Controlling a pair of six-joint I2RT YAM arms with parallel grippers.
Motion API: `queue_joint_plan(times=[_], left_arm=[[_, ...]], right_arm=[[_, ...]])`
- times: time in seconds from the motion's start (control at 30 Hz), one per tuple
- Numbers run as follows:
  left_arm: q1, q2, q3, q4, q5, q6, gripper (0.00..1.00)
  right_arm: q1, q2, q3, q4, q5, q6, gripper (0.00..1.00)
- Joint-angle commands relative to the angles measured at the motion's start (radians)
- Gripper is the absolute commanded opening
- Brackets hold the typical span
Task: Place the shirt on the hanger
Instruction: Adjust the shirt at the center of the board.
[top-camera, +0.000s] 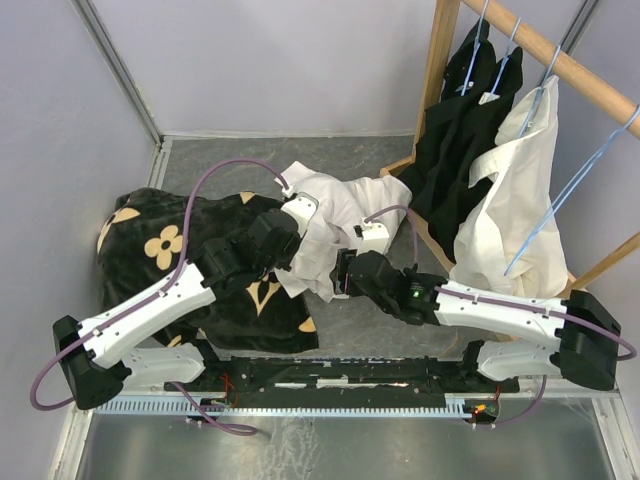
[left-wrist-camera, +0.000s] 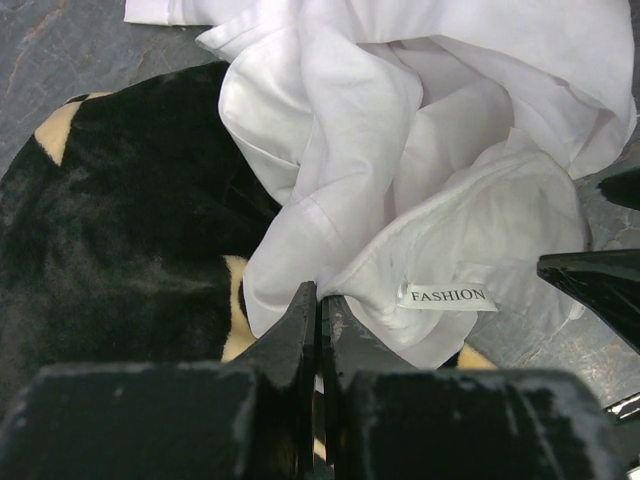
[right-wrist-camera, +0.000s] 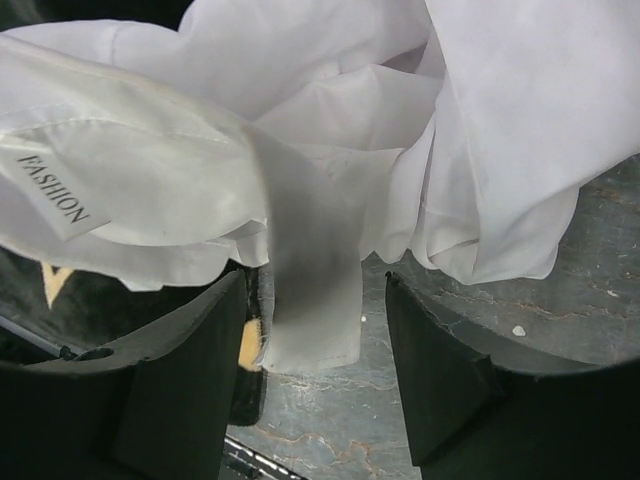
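Observation:
The white shirt (top-camera: 335, 205) lies crumpled mid-table, partly over a black flowered cloth. My left gripper (left-wrist-camera: 320, 292) is shut on a fold of its neck edge, just left of the "FASHION" label (left-wrist-camera: 447, 296); from above it sits at the shirt's near-left edge (top-camera: 298, 260). My right gripper (right-wrist-camera: 315, 280) is open, its fingers on either side of a hanging strip of the shirt (right-wrist-camera: 312, 310) without touching it; from above it is at the near edge (top-camera: 337, 278). A light-blue wire hanger (top-camera: 575, 190) hangs on the rack at the right.
A black cloth with tan flowers (top-camera: 170, 250) covers the left of the table. A wooden rack (top-camera: 560, 60) at the back right carries black shirts (top-camera: 470, 120) and another white shirt (top-camera: 515, 215). Grey walls close in at the left and back.

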Motion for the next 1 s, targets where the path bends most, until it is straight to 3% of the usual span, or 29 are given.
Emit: queue_joint_plan(times=[0.0, 0.43, 0.53, 0.7, 0.8, 0.83, 0.87, 0.9, 0.97], left_arm=[[0.006, -0.039, 0.003, 0.035, 0.024, -0.028, 0.03], [0.005, -0.062, -0.021, 0.043, 0.041, -0.044, 0.03], [0.005, -0.073, -0.019, 0.041, 0.046, -0.046, 0.03], [0.005, -0.1, -0.038, 0.067, 0.051, -0.051, 0.03], [0.005, -0.099, -0.043, 0.067, 0.037, -0.053, 0.04], [0.005, -0.098, -0.049, 0.065, 0.024, -0.061, 0.07], [0.006, -0.1, -0.071, 0.068, -0.006, -0.084, 0.24], [0.006, -0.102, -0.076, 0.072, -0.014, -0.089, 0.28], [0.007, -0.116, -0.128, 0.096, -0.033, -0.134, 0.49]], right_arm=[[0.004, 0.03, 0.061, 0.042, 0.057, 0.037, 0.64], [0.004, 0.142, 0.149, -0.018, 0.096, 0.014, 0.46], [0.003, 0.146, 0.138, 0.001, 0.09, 0.006, 0.36], [0.002, 0.148, 0.146, -0.044, 0.134, -0.001, 0.03], [0.002, 0.133, 0.146, -0.06, 0.156, -0.008, 0.0], [0.002, 0.123, 0.15, -0.066, 0.162, -0.016, 0.0], [0.003, 0.1, 0.16, -0.072, 0.163, -0.043, 0.0], [0.003, 0.091, 0.167, -0.073, 0.161, -0.056, 0.0], [0.003, 0.069, 0.202, -0.09, 0.148, -0.088, 0.0]])
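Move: The right hand, open, is just short of the shirt's near neckline edge: about 2 cm ahead, 1 cm left and 1 cm below. The FASHION label lies some 8 cm left of this hand and 1 cm back; the shirt's body spreads about 12 cm straight ahead, some 5 cm lower. From the left hand, still pinching the neckline, that edge is about 12 cm right and 1 cm back, a little lower, and the black blanket's middle about 22 cm left, 3 cm back. The shirt's near neckline edge gets pinched by the right hand, which eases about 2 cm forward into the cloth, drifting left then back right, sinking about 1 cm while its fingers shut. The left hand keeps its pinch on the neckline and draws about 1 cm back towards the base; only at the very end do its fingers start to part around the cloth. ##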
